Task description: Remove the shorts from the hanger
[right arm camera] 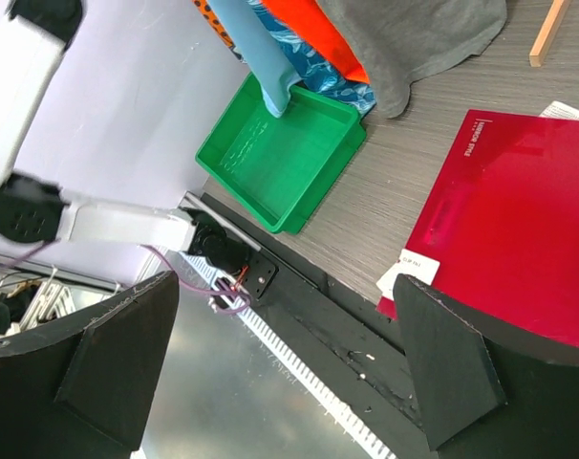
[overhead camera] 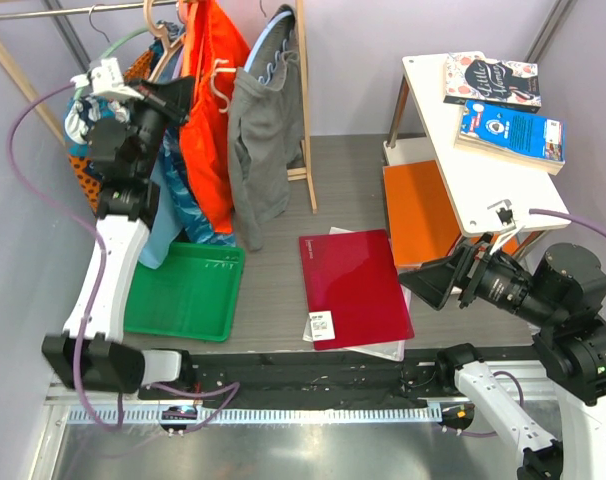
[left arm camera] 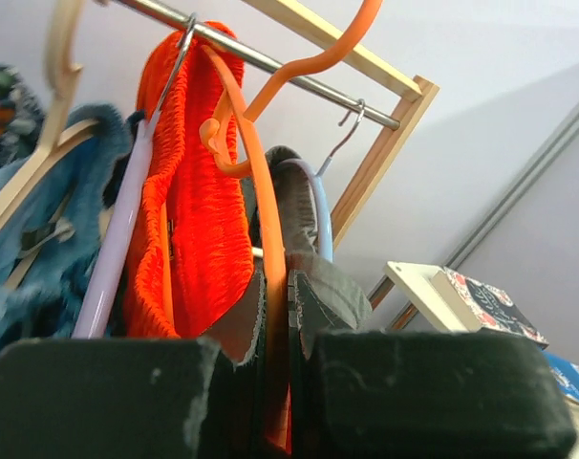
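The bright orange shorts (overhead camera: 208, 130) hang from the rail at the back left, bunched at the waistband (left arm camera: 203, 191). The thin orange hanger (left arm camera: 261, 172) curves down past them. My left gripper (overhead camera: 178, 97) is raised at the rack beside the shorts. In the left wrist view it (left arm camera: 278, 287) is shut on the hanger's orange arm, which runs between its pads. My right gripper (overhead camera: 438, 280) hovers open over the table's right side, far from the rack. Nothing sits between its fingers (right arm camera: 289, 354).
Grey shorts (overhead camera: 263, 140) hang right of the orange ones, blue garments (overhead camera: 173, 200) to the left. A green tray (overhead camera: 183, 290) lies below the rack, a red folder (overhead camera: 353, 285) mid-table. A white side table (overhead camera: 463, 150) carries books (overhead camera: 508, 130). Wooden rack post (overhead camera: 305, 100).
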### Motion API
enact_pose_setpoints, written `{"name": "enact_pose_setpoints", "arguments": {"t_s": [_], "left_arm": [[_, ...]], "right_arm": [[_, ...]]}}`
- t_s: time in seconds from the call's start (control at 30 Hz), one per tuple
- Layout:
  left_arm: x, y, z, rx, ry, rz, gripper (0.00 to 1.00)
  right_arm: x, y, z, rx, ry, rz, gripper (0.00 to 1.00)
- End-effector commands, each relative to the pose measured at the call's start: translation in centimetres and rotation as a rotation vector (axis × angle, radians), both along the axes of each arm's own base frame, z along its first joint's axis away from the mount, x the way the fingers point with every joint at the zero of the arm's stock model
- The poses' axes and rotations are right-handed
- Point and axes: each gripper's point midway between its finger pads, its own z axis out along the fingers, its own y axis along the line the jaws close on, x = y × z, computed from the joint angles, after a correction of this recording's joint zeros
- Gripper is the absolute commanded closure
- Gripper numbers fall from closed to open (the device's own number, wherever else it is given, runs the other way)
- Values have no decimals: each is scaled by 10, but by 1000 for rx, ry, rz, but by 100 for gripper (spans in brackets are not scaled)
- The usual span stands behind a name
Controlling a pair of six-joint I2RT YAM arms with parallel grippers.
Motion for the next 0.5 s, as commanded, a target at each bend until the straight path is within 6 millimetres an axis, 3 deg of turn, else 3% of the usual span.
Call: {"name": "enact_pose_setpoints", "arguments": {"t_s": [0.0, 0.07, 0.17, 0.23, 0.37, 0.47], "left_arm": [[-78, 39, 51, -134, -101, 156, 100], [-101, 47, 42, -173, -41, 187, 100], [-132, 44, 43, -189, -14, 155, 100], [-143, 33, 25, -173, 74, 91, 100], [-173, 23, 2, -172, 158, 29, 100], [-191, 21, 0, -183, 182, 10, 100]], "right_arm": [[22, 1, 3, -8, -22, -26, 0], [28, 5, 3, -4, -30, -15, 0], [36, 20, -4, 32, -6, 71, 0], [43, 29, -18, 66, 55, 106, 0], [58, 36, -17, 102, 18, 120, 0], [69, 47, -18, 94, 24, 149, 0]]}}
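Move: The left hand already grips one arm of the orange hanger, its hook seemingly off the rail. The middle of the orange shorts hangs about 5 cm ahead, 6 cm to its right and 13 cm below. The grey shorts are roughly 20 cm to its right, 6 cm ahead, 16 cm below; the green tray lies some 17 cm back, 12 cm left and 48 cm down. From the right hand the orange shorts are about 54 cm left, 35 cm ahead, slightly lower. Straight back towards the robot and quickly, the left hand draws the orange hanger with its shorts some 17 cm away from the rail, nearly level and drifting slightly left, rolling its left side down and dipping the fingertips by under 10 degrees; the fingers stay shut on the hanger. Meanwhile the open right hand starts forward about 6 cm, down 5 cm and a little left, towards the shorts. ##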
